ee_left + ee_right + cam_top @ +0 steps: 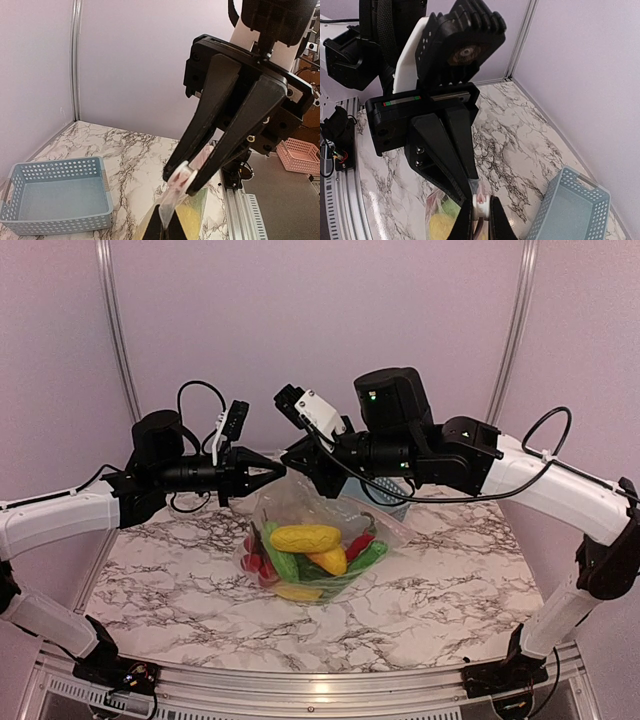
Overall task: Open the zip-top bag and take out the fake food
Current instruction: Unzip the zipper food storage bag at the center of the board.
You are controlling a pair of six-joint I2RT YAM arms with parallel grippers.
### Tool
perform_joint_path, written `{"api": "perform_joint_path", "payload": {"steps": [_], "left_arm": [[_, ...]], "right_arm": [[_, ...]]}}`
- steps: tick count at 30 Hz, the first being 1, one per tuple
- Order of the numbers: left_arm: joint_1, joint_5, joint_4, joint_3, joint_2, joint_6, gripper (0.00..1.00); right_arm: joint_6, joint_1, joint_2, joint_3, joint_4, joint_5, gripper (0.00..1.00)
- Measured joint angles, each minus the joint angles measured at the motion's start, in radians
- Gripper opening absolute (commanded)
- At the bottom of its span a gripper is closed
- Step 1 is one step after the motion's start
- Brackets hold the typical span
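Note:
The clear zip-top bag (296, 502) hangs above the marble table, held up by its top edge between both grippers. Inside it the fake food (308, 538) sags low: yellow corn, green pieces, red fruits. My left gripper (281, 472) is shut on a thin corner of the bag's plastic (172, 200), and its fingertips (161, 226) show at the bottom of the left wrist view. My right gripper (292, 462) is shut on the white zip slider (481, 206) at the bag's top. The two grippers' tips nearly touch.
A blue-grey lattice basket (388, 496) stands empty on the table behind the bag, to its right; it also shows in the wrist views (55, 200) (572, 205). A metal rail (240, 210) runs along the table's edge.

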Motion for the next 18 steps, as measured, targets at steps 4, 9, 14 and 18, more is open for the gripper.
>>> {"api": "perform_joint_path", "payload": {"steps": [4, 9, 14, 18], "left_arm": [[0.002, 0.017, 0.001, 0.0, 0.0, -0.006, 0.0], [0.007, 0.047, 0.0, 0.0, 0.0, -0.001, 0.11], [0.03, 0.045, -0.016, 0.008, -0.008, 0.03, 0.32], [0.042, 0.035, -0.056, 0.024, -0.021, 0.074, 0.34]], "right_arm": [[0.0, 0.0, 0.0, 0.0, 0.0, 0.0, 0.06], [-0.001, 0.0, 0.001, 0.013, -0.015, -0.015, 0.05], [-0.002, -0.001, 0.005, 0.05, -0.07, -0.018, 0.04], [-0.005, -0.001, 0.009, 0.064, -0.094, -0.018, 0.03]]}}
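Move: The left fingers pinch the bag's film, with the zip slider about 3 cm to their right and level, already held between the right fingertips. From the left hand, the fake food in the bag lies straight below, some 25 cm down and 5 cm right; the basket is about 22 cm farther out, 16 cm right and 29 cm down. Left fingers open and release the bag's film, easing about 1 cm left; right keeps pinching the zip slider. ##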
